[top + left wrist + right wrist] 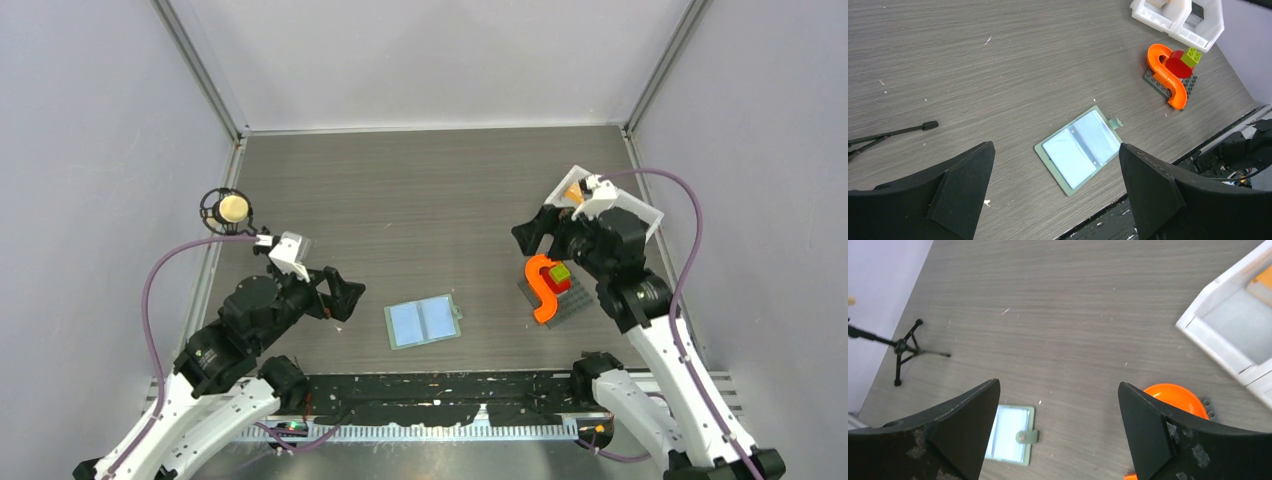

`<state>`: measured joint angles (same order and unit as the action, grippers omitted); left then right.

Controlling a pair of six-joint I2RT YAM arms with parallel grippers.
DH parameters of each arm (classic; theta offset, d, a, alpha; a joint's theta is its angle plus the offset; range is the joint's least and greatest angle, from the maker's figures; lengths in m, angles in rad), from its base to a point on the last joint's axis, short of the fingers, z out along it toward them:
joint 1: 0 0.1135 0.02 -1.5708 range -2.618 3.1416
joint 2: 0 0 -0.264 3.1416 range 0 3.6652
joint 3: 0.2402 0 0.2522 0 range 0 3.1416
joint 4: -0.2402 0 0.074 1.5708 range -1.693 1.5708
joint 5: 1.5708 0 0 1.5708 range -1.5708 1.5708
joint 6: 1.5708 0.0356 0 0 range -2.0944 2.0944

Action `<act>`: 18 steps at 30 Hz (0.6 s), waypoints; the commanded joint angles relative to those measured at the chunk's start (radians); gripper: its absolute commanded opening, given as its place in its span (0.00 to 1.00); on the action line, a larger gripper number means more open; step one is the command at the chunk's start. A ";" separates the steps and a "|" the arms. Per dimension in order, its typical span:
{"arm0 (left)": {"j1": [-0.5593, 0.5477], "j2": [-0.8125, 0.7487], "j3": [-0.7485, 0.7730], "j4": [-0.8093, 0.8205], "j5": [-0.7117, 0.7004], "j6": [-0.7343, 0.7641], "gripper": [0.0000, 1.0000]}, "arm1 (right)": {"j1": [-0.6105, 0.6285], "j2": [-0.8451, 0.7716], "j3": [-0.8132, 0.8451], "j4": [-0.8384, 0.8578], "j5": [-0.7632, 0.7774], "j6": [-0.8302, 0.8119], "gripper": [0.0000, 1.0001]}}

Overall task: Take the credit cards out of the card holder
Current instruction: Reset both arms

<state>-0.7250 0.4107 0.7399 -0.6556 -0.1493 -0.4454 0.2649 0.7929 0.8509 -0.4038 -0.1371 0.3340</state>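
The card holder (pixel 423 322) lies open and flat on the table near the front edge, with a sage-green cover and pale blue pocket faces. The left wrist view shows it (pixel 1080 150) below and between my fingers. In the right wrist view it (pixel 1010 432) lies partly behind my left finger. I cannot make out credit cards in its pockets. An orange flat piece (pixel 573 192) lies in the white tray (pixel 648 213); whether it is a card I cannot tell. My left gripper (pixel 345 295) hangs open to the left of the holder. My right gripper (pixel 530 235) is open and empty beside the tray.
A grey plate with an orange S-shape (pixel 545 290) and a green block sits right of the holder, in front of the white tray (pixel 1208 335). A black stand holding a pale ball (pixel 228 208) is at the far left. A black strip runs along the table's front edge.
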 commanded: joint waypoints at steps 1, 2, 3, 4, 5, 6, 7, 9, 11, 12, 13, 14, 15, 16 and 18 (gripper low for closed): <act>0.002 -0.045 -0.026 0.029 -0.021 -0.036 0.99 | 0.004 -0.151 -0.108 0.041 -0.129 0.030 0.96; 0.003 -0.055 -0.038 0.034 -0.019 -0.045 0.99 | 0.004 -0.174 -0.139 0.048 -0.161 0.035 0.96; 0.003 -0.064 -0.051 0.039 -0.017 -0.057 0.99 | 0.004 -0.212 -0.152 0.062 -0.172 0.051 0.95; 0.003 -0.073 -0.065 0.045 -0.012 -0.068 0.99 | 0.005 -0.227 -0.172 0.065 -0.186 0.060 0.95; 0.003 -0.084 -0.077 0.052 -0.005 -0.076 0.99 | 0.005 -0.249 -0.177 0.066 -0.198 0.075 0.95; 0.003 -0.094 -0.094 0.057 0.000 -0.084 0.99 | 0.005 -0.256 -0.182 0.064 -0.203 0.081 0.95; 0.003 -0.106 -0.104 0.062 0.004 -0.092 0.99 | 0.005 -0.265 -0.183 0.054 -0.209 0.092 0.95; 0.002 -0.130 -0.121 0.069 0.007 -0.099 0.99 | 0.005 -0.270 -0.180 0.043 -0.218 0.107 0.95; 0.003 -0.152 -0.134 0.068 0.001 -0.105 0.99 | 0.005 -0.272 -0.178 0.042 -0.232 0.117 0.95; 0.003 -0.162 -0.138 0.066 -0.001 -0.104 0.99 | 0.005 -0.275 -0.178 0.047 -0.236 0.119 0.95; 0.003 -0.173 -0.141 0.064 -0.004 -0.105 0.99 | 0.005 -0.277 -0.181 0.050 -0.245 0.123 0.95; 0.003 -0.180 -0.142 0.059 -0.008 -0.107 0.99 | 0.005 -0.280 -0.184 0.060 -0.246 0.126 0.95; 0.003 -0.189 -0.140 0.054 -0.011 -0.107 0.99 | 0.005 -0.283 -0.190 0.065 -0.247 0.132 0.95; 0.003 -0.196 -0.138 0.047 -0.011 -0.107 0.99 | 0.005 -0.289 -0.194 0.074 -0.246 0.135 0.95; 0.003 -0.205 -0.136 0.036 -0.012 -0.106 0.99 | 0.004 -0.297 -0.204 0.084 -0.248 0.137 0.96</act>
<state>-0.7250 0.2272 0.5980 -0.6407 -0.1539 -0.5430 0.2665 0.5190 0.6617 -0.3851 -0.3569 0.4465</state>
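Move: The open, near-empty card holder lies some 10 cm right of the left gripper, about 4 cm farther out and 23 cm below. From that gripper the mic stand is roughly 20 cm left and 15 cm ahead. From the right gripper the holder is about 17 cm left and 7 cm back, 24 cm down. The orange slide toy is around 12 cm to its right, level with it; the white tray is some 22 cm right and 18 cm ahead. Draw the empty right gripper back about 6 cm from the white tray, easing 2 to 3 cm left and dipping slightly on the way, slowing to a near stop while it turns some 10 degrees counter-clockwise and its left side rises. Let the left gripper sink 2 to 3 cm and drift slightly back. Keep both open and clear of everything. ##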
